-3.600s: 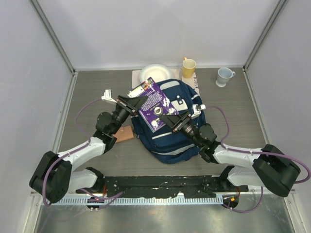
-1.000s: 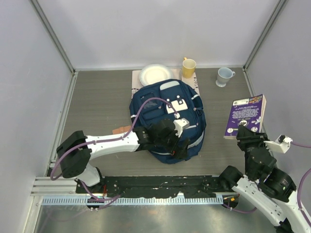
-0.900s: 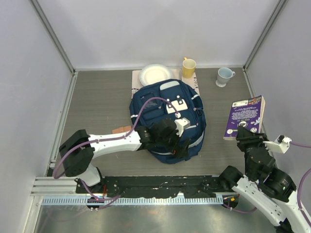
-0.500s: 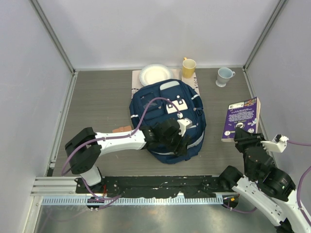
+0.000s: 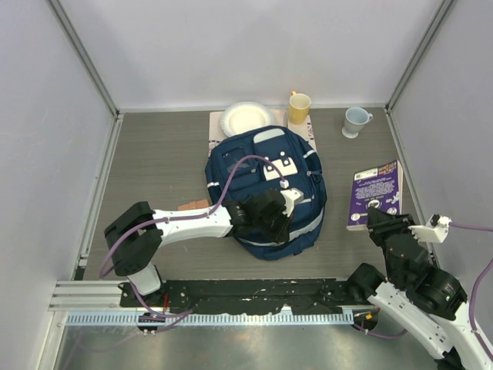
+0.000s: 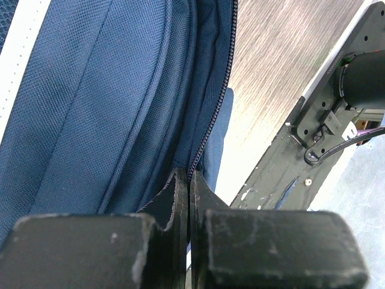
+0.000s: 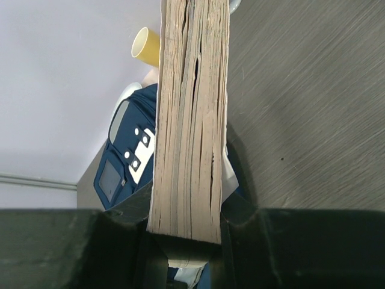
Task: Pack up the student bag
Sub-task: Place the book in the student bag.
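The student bag (image 5: 262, 166), navy with a white buckle patch, lies flat in the middle of the table. My left gripper (image 5: 279, 225) is at the bag's near edge. In the left wrist view its jaws are pressed together (image 6: 189, 180), and the bag's zipper (image 6: 210, 108) runs in between the tips. My right gripper (image 5: 377, 220) is to the right of the bag, shut on the lower end of a purple book (image 5: 375, 191) that leans well above the table. The right wrist view shows the book's page edge (image 7: 189, 120) clamped between the fingers, with the bag (image 7: 123, 156) behind it.
A white plate (image 5: 246, 118), a yellow cup (image 5: 299, 106) and a pale blue mug (image 5: 355, 121) stand along the back edge. A small brown item (image 5: 192, 206) lies left of the bag, under the left arm. Grey walls close off three sides.
The left gripper has gone from open to shut at the bag's near edge. The right gripper has tipped the book down towards the table and moved it well to the right.
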Robot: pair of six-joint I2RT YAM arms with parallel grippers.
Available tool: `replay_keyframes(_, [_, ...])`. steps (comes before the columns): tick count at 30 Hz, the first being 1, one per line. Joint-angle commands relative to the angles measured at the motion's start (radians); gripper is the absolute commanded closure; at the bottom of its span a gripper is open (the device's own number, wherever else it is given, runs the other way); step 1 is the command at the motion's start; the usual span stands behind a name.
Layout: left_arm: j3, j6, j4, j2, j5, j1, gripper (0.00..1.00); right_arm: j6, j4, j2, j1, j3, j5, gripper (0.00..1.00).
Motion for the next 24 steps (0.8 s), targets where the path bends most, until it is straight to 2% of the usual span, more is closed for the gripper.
replay_keyframes(1, [0.047, -0.016, 0.003, -0.014, 0.013, -0.003, 1.0, 0.056, 0.035, -0.022, -0.002, -0.001, 0.009, 0.97])
replay_keyframes(7, [0.027, -0.03, 0.003, -0.055, -0.068, -0.006, 1.0, 0.048, 0.034, -0.013, 0.0, -0.002, 0.005, 0.97])
replay_keyframes(12, [0.016, -0.055, -0.021, -0.138, -0.28, -0.004, 1.0, -0.033, 0.034, 0.068, 0.0, 0.032, -0.017, 0.98])
replay_keyframes(15, [0.034, -0.047, -0.033, -0.207, -0.373, -0.004, 1.0, 0.01, -0.004, 0.094, 0.0, 0.049, -0.021, 0.99])
replay_keyframes(24, [0.123, -0.039, -0.056, -0.37, -0.59, 0.02, 1.0, -0.018, 0.127, 0.038, 0.001, -0.021, -0.199, 0.99])
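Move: The left fingers already grip the near right rim of the student bag's zipped flap, the bag's middle lying about 14 cm ahead, 5 cm left and 2 cm below. The brown case is some 8 cm ahead and 26 cm left of that hand. The right hand holds the book, its middle roughly 7 cm ahead and 2 cm below. From the right hand, the bag's middle is about 13 cm ahead, 27 cm left and 17 cm down. Still pinching the zipped rim, the left hand waits briefly, then pulls the flap up about 12 cm, drawing it forward some 5 cm and leftward while the wrist turns counter-clockwise and tips up. The right hand keeps its grip on the book, sinking about 2 cm and easing a similar distance left towards the bag with a slight counter-clockwise turn. ##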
